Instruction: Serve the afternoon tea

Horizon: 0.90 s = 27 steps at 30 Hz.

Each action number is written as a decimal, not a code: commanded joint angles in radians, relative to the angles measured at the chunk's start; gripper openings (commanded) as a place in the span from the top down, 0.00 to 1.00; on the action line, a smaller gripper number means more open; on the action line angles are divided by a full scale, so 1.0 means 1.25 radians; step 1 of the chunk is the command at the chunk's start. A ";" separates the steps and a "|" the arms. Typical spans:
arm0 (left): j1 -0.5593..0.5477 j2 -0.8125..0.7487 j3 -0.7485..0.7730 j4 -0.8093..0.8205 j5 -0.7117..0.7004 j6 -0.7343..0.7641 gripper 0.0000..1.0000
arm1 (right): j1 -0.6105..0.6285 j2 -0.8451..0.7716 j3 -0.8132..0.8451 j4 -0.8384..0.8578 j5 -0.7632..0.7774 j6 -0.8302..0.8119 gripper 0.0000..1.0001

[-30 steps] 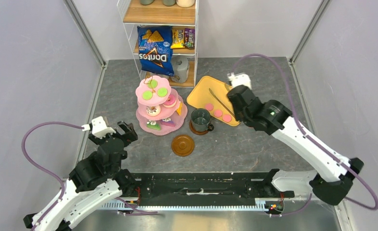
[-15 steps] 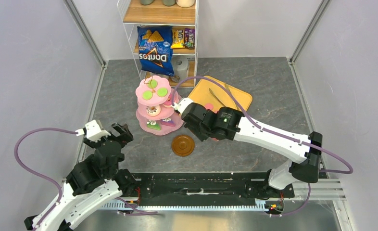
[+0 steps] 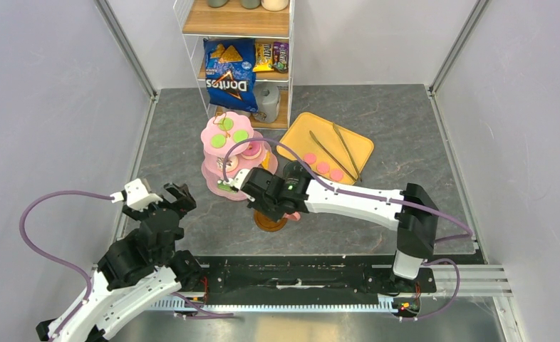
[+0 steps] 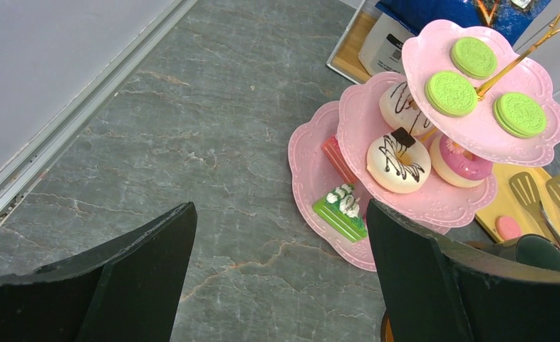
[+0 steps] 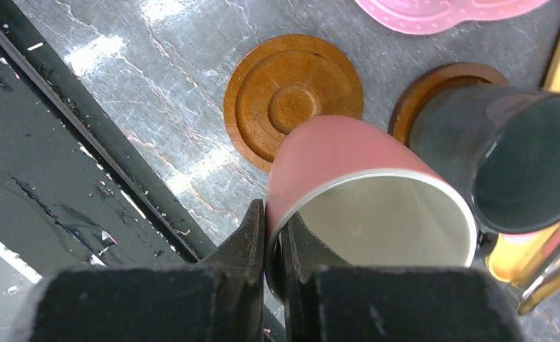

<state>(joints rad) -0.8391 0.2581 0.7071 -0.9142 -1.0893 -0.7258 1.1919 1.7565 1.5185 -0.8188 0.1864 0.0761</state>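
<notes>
My right gripper is shut on the rim of the pink mug, one finger inside and one outside. The mug hangs tilted just above the empty brown saucer. Beside it the dark-green mug stands on the other saucer. In the top view the right gripper covers only the back part of that empty saucer. The pink three-tier stand holds green macarons, donuts and a green cake slice. My left gripper is open over bare table, left of the stand.
A yellow tray behind the mugs carries pink macarons and metal tongs. A shelf unit with a blue Doritos bag stands at the back. The black rail runs along the near edge.
The right arm has swung from the yellow tray toward the near left, bringing the pink mug over the empty saucer. The left arm has drawn back slightly, still open.
</notes>
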 commanded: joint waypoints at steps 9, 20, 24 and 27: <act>0.002 -0.007 0.012 0.002 -0.038 -0.039 0.05 | 0.001 0.055 0.015 0.112 -0.070 -0.088 1.00; 0.002 -0.006 0.011 0.001 -0.040 -0.042 0.04 | 0.001 0.098 0.011 0.116 -0.078 -0.105 1.00; 0.003 -0.003 0.012 0.002 -0.041 -0.042 0.05 | 0.001 0.109 0.009 0.112 -0.071 -0.108 0.99; 0.003 -0.003 0.012 0.002 -0.042 -0.042 0.04 | 0.001 0.112 0.008 0.110 -0.066 -0.110 0.94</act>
<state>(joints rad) -0.8391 0.2562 0.7071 -0.9192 -1.0981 -0.7330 1.1923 1.8946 1.5185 -0.7120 0.0837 -0.0372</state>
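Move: The bare wooden coaster that the pink mug is headed for has its middle about 3 cm ahead of the right hand, 1 cm to its left and some 12 cm below. From that hand the dark mug on its own coaster stands roughly 11 cm ahead and 6 cm to the right; the cake stand is about 16 cm ahead and 10 cm left. The bare coaster lies about 27 cm right of the left hand, 2 cm ahead and 22 cm below. The pink mug, still pinched by its wall in the right hand's nearly shut fingers, goes down about 5 cm and left about 3 cm towards the bare coaster. Sideways travel fades first and the last stretch is mostly a straight sink, the wrist turning a little counter-clockwise, under 10 degrees, before the hand comes to a stop. The grip is kept. ##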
